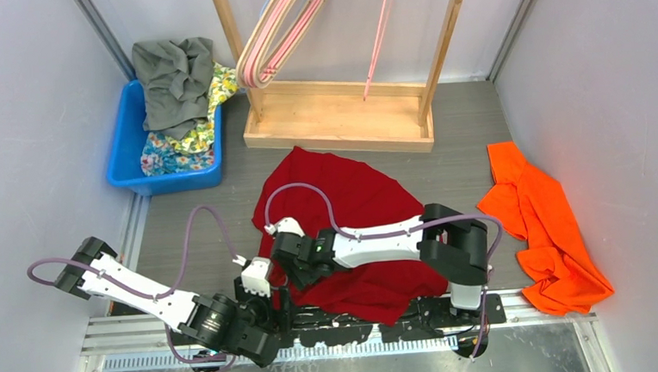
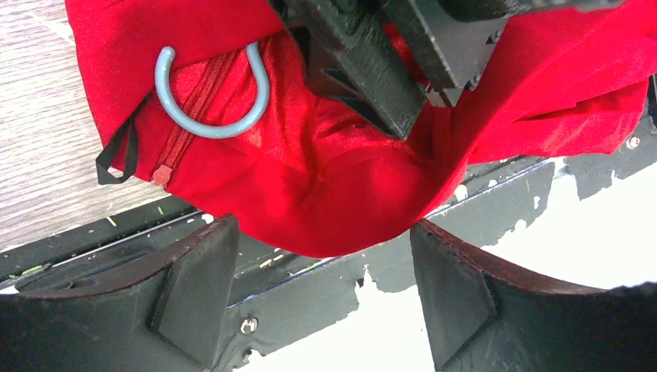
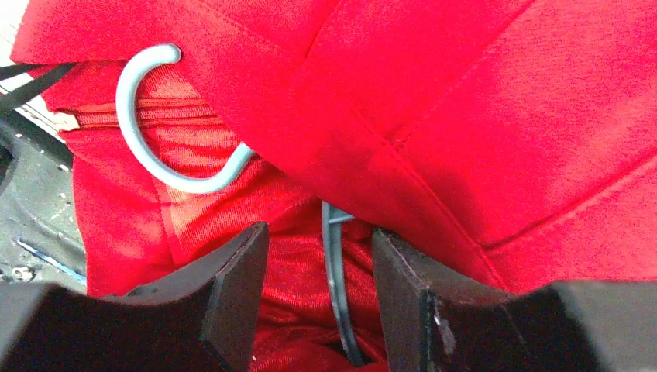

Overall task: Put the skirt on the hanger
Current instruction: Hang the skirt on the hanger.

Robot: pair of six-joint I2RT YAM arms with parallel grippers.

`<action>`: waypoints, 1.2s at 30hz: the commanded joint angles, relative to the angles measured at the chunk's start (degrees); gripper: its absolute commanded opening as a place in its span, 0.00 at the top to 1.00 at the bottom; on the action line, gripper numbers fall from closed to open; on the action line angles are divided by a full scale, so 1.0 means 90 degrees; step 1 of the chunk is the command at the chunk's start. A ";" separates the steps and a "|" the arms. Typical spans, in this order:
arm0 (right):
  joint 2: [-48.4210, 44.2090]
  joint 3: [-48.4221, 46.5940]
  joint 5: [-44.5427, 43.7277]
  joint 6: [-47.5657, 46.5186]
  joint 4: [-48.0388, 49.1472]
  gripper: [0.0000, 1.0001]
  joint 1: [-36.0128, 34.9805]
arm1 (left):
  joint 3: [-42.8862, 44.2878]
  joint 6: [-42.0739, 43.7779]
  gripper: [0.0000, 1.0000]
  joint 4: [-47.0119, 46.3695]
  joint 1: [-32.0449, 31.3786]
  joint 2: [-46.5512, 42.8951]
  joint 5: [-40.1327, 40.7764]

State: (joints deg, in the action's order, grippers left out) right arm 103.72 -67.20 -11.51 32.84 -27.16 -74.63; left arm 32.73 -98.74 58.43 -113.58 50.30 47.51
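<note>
The red skirt (image 1: 353, 210) lies spread on the table's near middle. A grey-blue hanger is tucked inside it; its hook (image 2: 213, 130) pokes out by the zip, also in the right wrist view (image 3: 190, 188). My right gripper (image 3: 320, 287) is open, its fingers straddling one of the hanger's thin arms without touching it. In the top view it (image 1: 285, 258) sits on the skirt's near left corner. My left gripper (image 2: 325, 287) is open and empty, just before the skirt's near edge (image 2: 341, 225), beside the right gripper (image 2: 364, 70). In the top view it (image 1: 272, 293) is at the front.
A wooden rack (image 1: 339, 116) with pink hangers (image 1: 277, 34) stands at the back. A blue bin (image 1: 125, 147) of clothes is at the back left. An orange garment (image 1: 544, 225) lies at the right. The scuffed metal front ledge (image 2: 503, 201) runs under the left gripper.
</note>
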 commanded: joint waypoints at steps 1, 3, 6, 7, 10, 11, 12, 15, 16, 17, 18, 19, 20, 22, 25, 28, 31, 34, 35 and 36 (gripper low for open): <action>0.0327 -0.0078 0.0379 -0.0058 0.0262 0.43 -0.0016 | -0.0033 -0.0123 0.20 -0.0045 -0.0034 -0.0104 0.0394; 0.0456 -0.0081 0.0553 -0.0056 0.0374 0.45 -0.0018 | -0.0024 -0.0114 0.20 -0.0054 -0.0034 -0.0095 0.0395; 0.0650 -0.0121 0.0634 -0.0081 0.0429 0.50 -0.0013 | -0.0013 -0.0080 0.20 -0.0052 -0.0031 -0.0106 0.0414; 0.0699 -0.0161 0.0647 -0.0093 0.0421 0.55 -0.0018 | -0.0009 -0.0063 0.20 -0.0048 -0.0031 -0.0119 0.0423; 0.0694 -0.0134 0.0808 -0.0074 0.0502 0.76 0.0042 | -0.0012 -0.0031 0.20 -0.0043 -0.0028 -0.0168 0.0434; 0.0633 -0.0102 0.0880 -0.0058 0.0545 0.81 0.0078 | -0.0009 -0.0026 0.21 -0.0043 -0.0027 -0.0188 0.0434; 0.0546 -0.0077 0.0946 -0.0047 0.0577 0.85 0.0124 | -0.0018 -0.0028 0.21 -0.0045 -0.0034 -0.0202 0.0434; 0.0164 0.0075 0.1226 -0.0046 0.0687 0.91 0.0328 | -0.0011 -0.0016 0.21 -0.0047 -0.0036 -0.0204 0.0434; 0.0003 0.0167 0.1437 -0.0020 0.0779 0.93 0.0450 | -0.0001 -0.0008 0.21 -0.0047 -0.0031 -0.0199 0.0432; -0.0161 0.0291 0.1742 0.0037 0.0958 0.93 0.0586 | 0.0004 -0.0001 0.21 -0.0047 -0.0041 -0.0191 0.0434; -0.0346 0.0426 0.1897 0.0070 0.1105 0.95 0.0726 | 0.0010 0.0004 0.21 -0.0038 -0.0042 -0.0189 0.0434; -0.0522 0.0561 0.2238 0.0146 0.1256 0.96 0.0879 | 0.0023 0.0004 0.21 -0.0029 -0.0041 -0.0189 0.0438; -0.0691 0.0698 0.2467 0.0208 0.1409 0.98 0.1035 | 0.0026 0.0004 0.21 -0.0029 -0.0045 -0.0179 0.0443; -0.1075 0.0940 0.2874 0.0294 0.1623 0.99 0.1377 | 0.0031 0.0004 0.21 -0.0035 -0.0050 -0.0175 0.0454; -0.1498 0.1188 0.3332 0.0368 0.1794 0.99 0.1723 | 0.0026 -0.0002 0.21 -0.0035 -0.0063 -0.0161 0.0463; -0.1887 0.1431 0.3772 0.0518 0.2024 0.99 0.2051 | 0.0047 0.0004 0.21 -0.0040 -0.0075 -0.0132 0.0489; -0.2182 0.1692 0.4160 0.0684 0.2287 0.99 0.2384 | 0.0110 0.0037 0.21 -0.0046 -0.0095 -0.0072 0.0530; -0.2427 0.1940 0.4545 0.0923 0.2657 0.99 0.2648 | 0.0163 0.0045 0.21 -0.0016 -0.0092 -0.0014 0.0584; -0.2496 0.2015 0.4646 0.1003 0.2776 0.99 0.2719 | 0.0187 0.0036 0.21 0.0020 -0.0095 -0.0003 0.0618; -0.2571 0.2085 0.4776 0.1100 0.2885 0.99 0.2777 | 0.0219 0.0026 0.21 0.0059 -0.0095 -0.0003 0.0661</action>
State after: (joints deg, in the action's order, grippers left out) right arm 84.62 -49.93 24.51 38.76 -8.97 -51.62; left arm 32.62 -98.54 58.37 -114.06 50.04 48.82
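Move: The hanger's neck lies between the right hand's half-open fingers, about 2 cm below them. From that hand, the hanger hook is some 6 cm left and 1 cm ahead, about 1 cm below, with the zipper pull 3 cm left and 2 cm back of the hook. From the idle left hand, the hanger's neck is roughly 9 cm ahead, 5 cm right and 7 cm below. The right hand dips, pinches the hanger's neck, lifts about 9 cm, forward and right, tilting some 40 degrees. ##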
